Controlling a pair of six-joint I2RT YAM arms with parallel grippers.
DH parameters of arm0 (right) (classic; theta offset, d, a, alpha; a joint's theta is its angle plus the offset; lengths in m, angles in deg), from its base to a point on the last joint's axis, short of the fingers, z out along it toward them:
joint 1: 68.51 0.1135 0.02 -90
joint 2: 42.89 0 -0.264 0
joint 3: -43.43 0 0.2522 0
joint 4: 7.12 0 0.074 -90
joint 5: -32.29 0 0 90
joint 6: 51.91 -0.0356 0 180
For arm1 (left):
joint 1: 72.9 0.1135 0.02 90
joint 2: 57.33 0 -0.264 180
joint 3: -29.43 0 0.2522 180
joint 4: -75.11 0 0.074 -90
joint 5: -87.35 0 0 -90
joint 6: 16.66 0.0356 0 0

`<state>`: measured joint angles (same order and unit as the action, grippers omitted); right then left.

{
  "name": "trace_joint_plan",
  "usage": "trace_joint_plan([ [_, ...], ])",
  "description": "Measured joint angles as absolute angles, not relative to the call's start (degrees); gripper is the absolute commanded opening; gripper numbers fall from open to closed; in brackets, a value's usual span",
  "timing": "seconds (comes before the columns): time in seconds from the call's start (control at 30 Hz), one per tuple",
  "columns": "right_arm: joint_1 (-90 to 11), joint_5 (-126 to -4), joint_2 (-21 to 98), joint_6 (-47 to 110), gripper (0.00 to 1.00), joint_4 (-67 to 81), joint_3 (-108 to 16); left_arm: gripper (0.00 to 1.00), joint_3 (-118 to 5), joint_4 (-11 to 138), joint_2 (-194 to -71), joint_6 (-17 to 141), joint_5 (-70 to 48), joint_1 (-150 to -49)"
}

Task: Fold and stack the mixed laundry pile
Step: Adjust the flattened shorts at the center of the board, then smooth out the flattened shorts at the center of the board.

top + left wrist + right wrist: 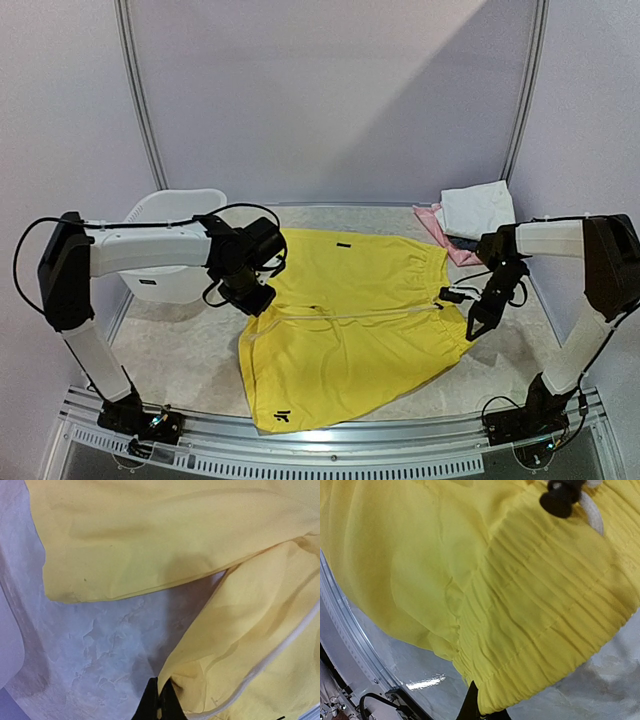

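Observation:
Bright yellow shorts (350,330) lie spread over the middle of the table, waistband to the right. My left gripper (256,300) is shut on the shorts' left edge; the left wrist view shows the black fingertips (150,705) pinching a yellow fold (210,645). At the shorts' right side, my right gripper (474,330) is shut on the lower corner of the waistband. The ribbed elastic (540,610) runs down between its fingers (472,705) in the right wrist view. The drawstring's black-tipped end (562,497) lies on the cloth. A folded white garment (478,208) sits at the back right.
A white plastic basket (170,245) stands at the back left, just behind the left arm. Pink cloth (436,228) lies under the white garment. A metal rail (330,445) runs along the table's near edge, and bare grey tabletop (100,645) shows left of the shorts.

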<state>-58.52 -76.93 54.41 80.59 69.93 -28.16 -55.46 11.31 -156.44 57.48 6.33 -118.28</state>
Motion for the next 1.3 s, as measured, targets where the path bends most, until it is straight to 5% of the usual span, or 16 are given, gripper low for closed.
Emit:
trace_joint_plan([
  [0.17, -58.6, -76.9, 54.1, 80.5, 0.00, 70.3, -27.7, 0.00, -55.6, 10.4, -160.6, 57.4, 6.7, -116.9],
  [0.33, -59.6, -76.8, 53.7, 80.2, 0.01, 70.7, -26.9, 0.15, -55.6, 7.8, -162.2, 57.0, 8.4, -116.5],
  [0.47, -60.0, -75.9, 53.3, 79.6, 0.22, 70.9, -25.5, 0.36, -55.9, 5.6, -161.8, 56.3, 11.6, -116.7],
  [0.57, -60.5, -75.6, 52.5, 79.4, 0.51, 72.6, -25.0, 0.52, -56.0, 4.7, -158.4, 55.6, 14.6, -118.0],
  [0.67, -61.4, -75.6, 50.0, 79.6, 0.63, 75.6, -26.3, 0.54, -56.3, 5.0, -150.9, 55.6, 14.8, -121.4],
  [1.0, -61.8, -79.4, 44.5, 77.8, 0.64, 77.8, -52.9, 0.64, -43.0, 18.3, -139.7, 55.1, 0.2, -139.3],
  [1.3, -54.6, -80.1, 62.2, 73.9, 0.60, 69.8, -66.5, 0.63, -31.5, 23.9, -141.3, 49.1, -3.6, -152.0],
])
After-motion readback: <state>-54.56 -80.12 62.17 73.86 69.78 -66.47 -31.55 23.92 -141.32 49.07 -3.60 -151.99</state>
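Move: Pinched in the left hand is the inner edge of the shorts' near leg; the black logo on that leg lies about 20 cm back and 4 cm right of this hand, some 4 cm below. The near metal rail is 4 cm farther back than the logo; the white basket's middle is roughly 14 cm ahead, 17 cm left of the hand. The right hand holds the waistband's near corner; its far corner lies about 17 cm ahead and 4 cm left, the cord stopper 6 cm ahead and 6 cm left. Drawing the pinched leg edge about 4 cm left and down, the left hand opens and lets go, lifts, then swings some 20 cm back and sinks open beside the logo. The right drags the waistband corner a few centimetres back and right, releases it, then rises and reaches forward and left, fingers tipping forward, towards the far waistband corner. ##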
